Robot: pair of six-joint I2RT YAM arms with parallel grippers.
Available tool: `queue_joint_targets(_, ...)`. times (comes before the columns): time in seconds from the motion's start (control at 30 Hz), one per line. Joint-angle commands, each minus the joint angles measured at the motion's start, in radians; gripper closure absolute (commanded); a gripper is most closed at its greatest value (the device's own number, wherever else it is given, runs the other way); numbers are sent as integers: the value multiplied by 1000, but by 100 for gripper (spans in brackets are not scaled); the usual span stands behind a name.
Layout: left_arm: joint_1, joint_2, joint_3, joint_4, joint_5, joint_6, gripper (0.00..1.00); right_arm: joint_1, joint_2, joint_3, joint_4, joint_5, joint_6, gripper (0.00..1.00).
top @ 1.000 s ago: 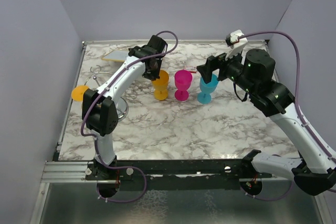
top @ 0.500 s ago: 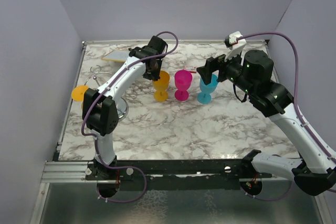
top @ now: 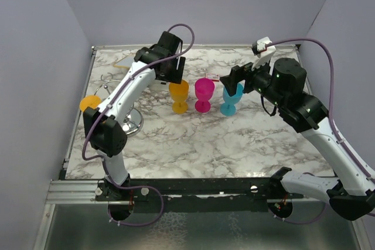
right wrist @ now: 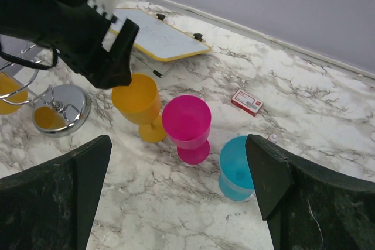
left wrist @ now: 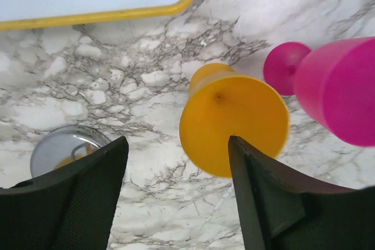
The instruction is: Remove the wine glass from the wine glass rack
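Note:
An orange wine glass (top: 179, 95) stands upright on the marble, in a row with a pink glass (top: 204, 93) and a blue glass (top: 232, 98). My left gripper (top: 170, 73) hovers just above and behind the orange wine glass (left wrist: 234, 124), open, with nothing between its fingers (left wrist: 88, 191). The chrome wine glass rack (top: 132, 122) stands at the left, its domed base (right wrist: 61, 109) shiny, and another orange glass (top: 89, 103) hangs from its wire arms. My right gripper (top: 232, 78) hangs open above the blue glass (right wrist: 237, 168), gripping nothing.
A flat board with a yellow rim (right wrist: 158, 36) lies at the back left, beyond the glasses. A small red box (right wrist: 247, 102) lies behind the pink glass (right wrist: 186, 122). Purple walls close in the table at the left, back and right.
My left gripper has opened and risen. The right arm has not moved.

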Motion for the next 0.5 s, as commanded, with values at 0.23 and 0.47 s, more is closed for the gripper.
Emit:
queue_joint_targets(0.23,6,-483,69,12,25,33,19,-3,-6,-100,109,-140,35,0)
queue_joint_targets(0.47,6,-864,-173,194,57,42,6,-3,20,-167,257,-318,54,0)
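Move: The last yellow glass still hangs on the rack about 24 cm to the left hand's left, 12 back and 3 below. The just-placed yellow glass stands about 4 cm to this hand's right, level fore-and-aft, 11 below; the pink one 12 cm right, also level, 12 below. From the right hand the hanging glass is some 40 cm left, level fore-and-aft, 19 below, with the pink glass 10 ahead, 4 left, 29 below. The left hand, already having let go of the placed yellow glass, sweeps up some 25 cm and about half as far back, edging left as well, away from the standing glasses, its down-pointing fingers swinging up towards forward by roughly 40 degrees and opening the rest of the way. The empty right hand, fingers kept wide, starts slowly down and left towards the yellow glass hanging on the rack, about 5 cm in all, turning slightly counter-clockwise and touching nothing. ##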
